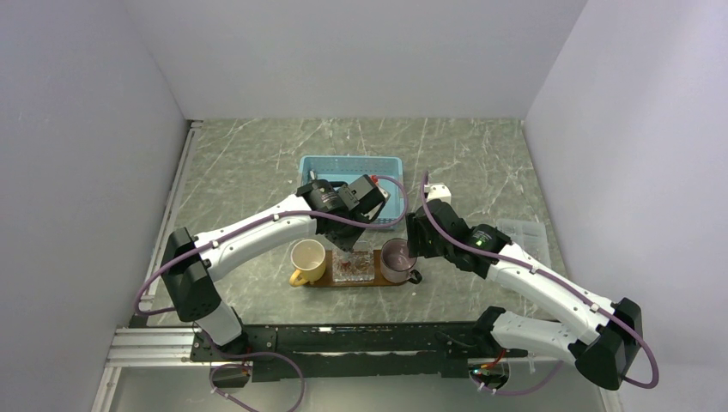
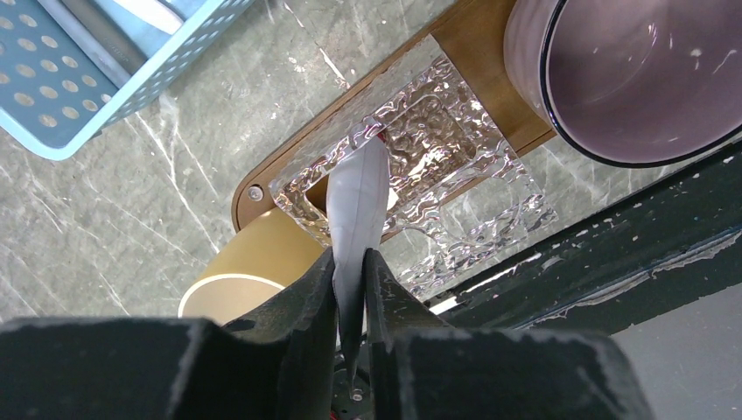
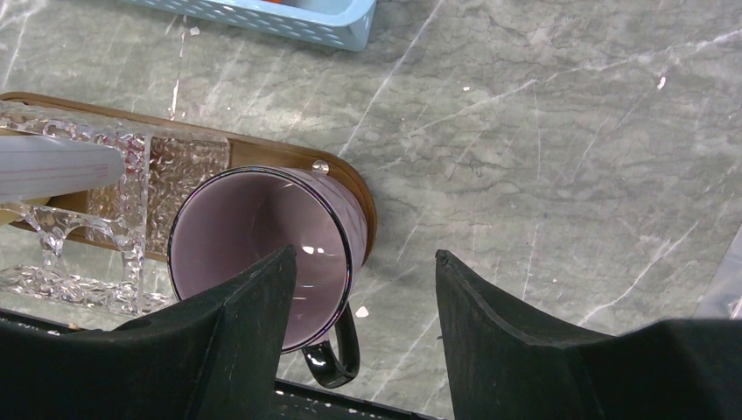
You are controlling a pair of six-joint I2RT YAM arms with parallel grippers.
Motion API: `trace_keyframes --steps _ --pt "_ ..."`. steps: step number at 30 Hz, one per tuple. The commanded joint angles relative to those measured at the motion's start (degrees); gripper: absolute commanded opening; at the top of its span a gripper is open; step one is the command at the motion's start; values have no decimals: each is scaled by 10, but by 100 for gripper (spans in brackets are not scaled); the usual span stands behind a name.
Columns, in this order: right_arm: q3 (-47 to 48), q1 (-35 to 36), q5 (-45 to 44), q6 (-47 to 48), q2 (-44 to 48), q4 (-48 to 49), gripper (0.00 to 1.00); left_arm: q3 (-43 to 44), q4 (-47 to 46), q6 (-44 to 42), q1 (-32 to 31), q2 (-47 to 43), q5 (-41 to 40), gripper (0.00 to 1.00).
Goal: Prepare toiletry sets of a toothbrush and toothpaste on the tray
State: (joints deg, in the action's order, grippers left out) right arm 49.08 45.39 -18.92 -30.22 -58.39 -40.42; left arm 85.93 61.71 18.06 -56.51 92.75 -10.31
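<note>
My left gripper (image 2: pixel 350 254) is shut on the flat end of the toothpaste (image 2: pixel 357 197), a pale grey-white tube with a trace of red at its far tip. The tube points down into a clear textured glass holder (image 2: pixel 429 131) that stands on the dark-brown tray (image 2: pixel 477 35). From above, the left gripper (image 1: pixel 346 245) hangs over that holder (image 1: pixel 354 268). The right wrist view shows the same toothpaste (image 3: pixel 52 166) entering from the left. My right gripper (image 3: pixel 364 252) stands open and holds nothing, at the tray's right end (image 3: pixel 262 150). The toothbrush is hidden.
A purple mug (image 3: pixel 254 236) sits on the tray's right end and a yellow mug (image 1: pixel 307 259) on its left end. The light-blue mesh basket (image 1: pixel 326 163) lies behind the tray, partly under my left arm. A black rail (image 2: pixel 612 236) runs along the table's near edge.
</note>
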Motion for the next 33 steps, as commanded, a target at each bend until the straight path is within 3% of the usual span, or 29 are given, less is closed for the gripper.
trace_keyframes --steps 1,20,33 --pt "2 -1 5 -1 5 18 62 4 -5 0 -3 -5 -5 23" --pt "12 -2 6 -2 0 19 63 42 10 -3 -3 -31 -49 42" --pt "84 -2 0 22 -38 23 65 97 3 -4 -2 -77 -114 53"
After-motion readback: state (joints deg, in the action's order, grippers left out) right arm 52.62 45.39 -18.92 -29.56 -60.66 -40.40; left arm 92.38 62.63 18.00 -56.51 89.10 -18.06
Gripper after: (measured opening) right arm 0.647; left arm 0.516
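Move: Directly below the left hand, its fingers still close on either side of its top end, stands the white toothpaste tube, its middle about 5 cm down, in the left part of the clear holder. The holder's middle is some 3 cm to the hand's right and 7 cm down; the yellow mug is about 8 cm left, the purple mug about 14 cm right, both level with the hand front to back and 6 cm down. From the right hand, the tube lies roughly 18 cm left, level front to back, 4 cm down. Opening its already parting fingers while staying almost in place over the clear holder, the left hand frees the toothpaste tube, then lifts straight off it with growing speed, about 6 cm up and 2.5 cm forward. The wrist tips the fingertips outward by some 10 degrees, and the fingers keep spreading to about half open. ##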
